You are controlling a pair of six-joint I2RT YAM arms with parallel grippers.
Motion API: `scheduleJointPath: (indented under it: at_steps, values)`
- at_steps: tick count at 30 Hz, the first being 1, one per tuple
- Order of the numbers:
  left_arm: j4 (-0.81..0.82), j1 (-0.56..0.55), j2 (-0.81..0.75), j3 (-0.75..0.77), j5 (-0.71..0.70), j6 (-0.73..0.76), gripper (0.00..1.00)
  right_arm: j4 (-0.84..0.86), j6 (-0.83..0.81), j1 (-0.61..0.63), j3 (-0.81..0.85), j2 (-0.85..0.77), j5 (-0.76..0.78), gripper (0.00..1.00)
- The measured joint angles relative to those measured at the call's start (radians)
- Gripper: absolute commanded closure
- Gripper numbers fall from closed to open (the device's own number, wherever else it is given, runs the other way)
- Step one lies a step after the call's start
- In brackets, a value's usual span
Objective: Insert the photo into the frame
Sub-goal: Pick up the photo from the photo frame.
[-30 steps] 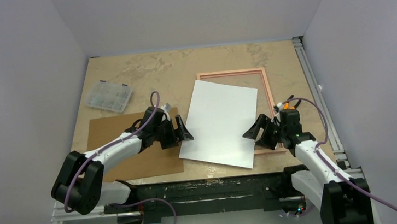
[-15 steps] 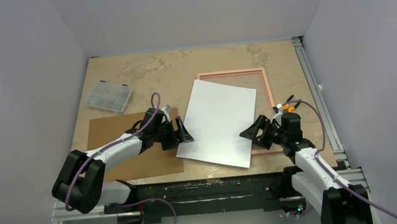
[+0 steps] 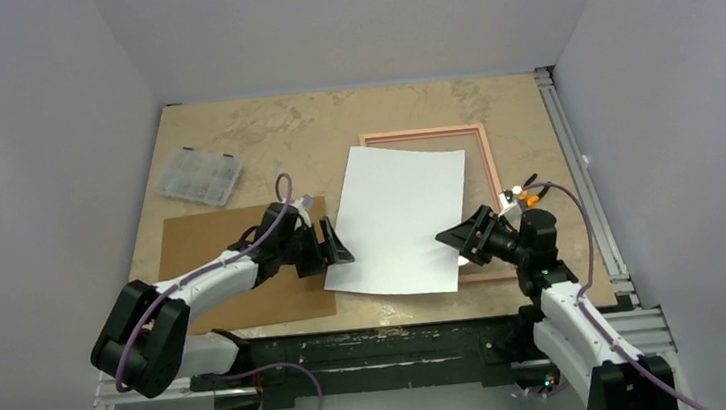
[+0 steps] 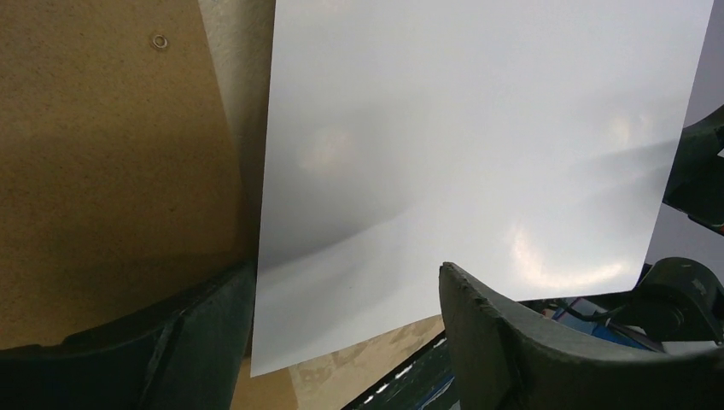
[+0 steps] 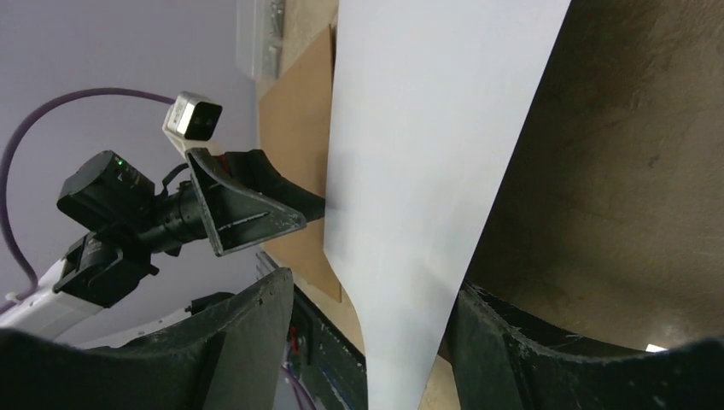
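Observation:
The photo (image 3: 401,221) lies white back up, slightly skewed, across the left part of the pinkish wood frame (image 3: 483,153). My left gripper (image 3: 336,245) stands open at the photo's left edge. In the left wrist view the photo's (image 4: 478,128) near corner lies between the spread fingers of that gripper (image 4: 346,282). My right gripper (image 3: 461,239) is open at the photo's near right edge. In the right wrist view the photo (image 5: 435,128) runs between the fingers of this gripper (image 5: 373,290), curling upward, with a gap on the left side.
A brown backing board (image 3: 213,250) lies under the left arm, to the left of the photo. A clear compartment box (image 3: 198,176) sits at the back left. A metal rail (image 3: 576,164) runs along the table's right edge.
The right gripper has risen at the photo's right edge and narrowed its jaws. The photo has turned and shifted a little left. The left gripper has barely moved.

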Motion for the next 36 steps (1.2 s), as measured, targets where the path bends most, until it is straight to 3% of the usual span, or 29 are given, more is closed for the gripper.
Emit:
scheduleJointPath:
  at_steps: [10,13,18,23,27,36]
  values:
    - [0.019,-0.078,-0.001,-0.019,0.000,-0.039,0.26,0.079,0.028,0.000,-0.017,0.071,0.001,0.54]
    - [0.021,-0.093,-0.001,-0.020,-0.002,-0.052,0.26,0.086,0.024,0.000,-0.017,0.083,0.002,0.67]
    - [0.021,-0.108,-0.001,-0.020,-0.008,-0.059,0.25,0.071,0.004,0.000,-0.011,0.094,0.001,1.00]
    - [0.002,-0.111,-0.019,-0.020,-0.027,-0.058,0.21,-0.043,-0.044,0.000,0.066,0.068,0.003,1.00]
    - [-0.035,-0.115,-0.044,-0.014,-0.050,-0.057,0.20,-0.214,-0.131,0.000,0.233,0.026,0.039,1.00]
    - [-0.117,-0.185,0.029,0.134,-0.108,-0.058,0.25,-0.577,-0.333,0.000,0.635,-0.040,0.270,1.00]
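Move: The photo's middle lies about 11 cm to the right gripper's left, 5 cm ahead and some 6 cm below, and the raised near part of its right edge is already between the open fingers. The wooden frame's middle, partly under the photo, is about 7 cm ahead, 2 cm left and 9 cm below; the pliers lie roughly 18 cm right, 10 cm ahead and 9 cm down. From the left gripper the photo's middle is about 12 cm right, 5 cm ahead and 2 cm below. Hold the right gripper nearly in place, sinking about a centimetre, and shut its fingers fully to pinch the photo's right edge. Then lift quickly, some 15 cm, drifting forward and right and tipping the fingertips upward. Ease the open, empty left gripper back and right, then farther right and slightly up, about 4 cm overall. ##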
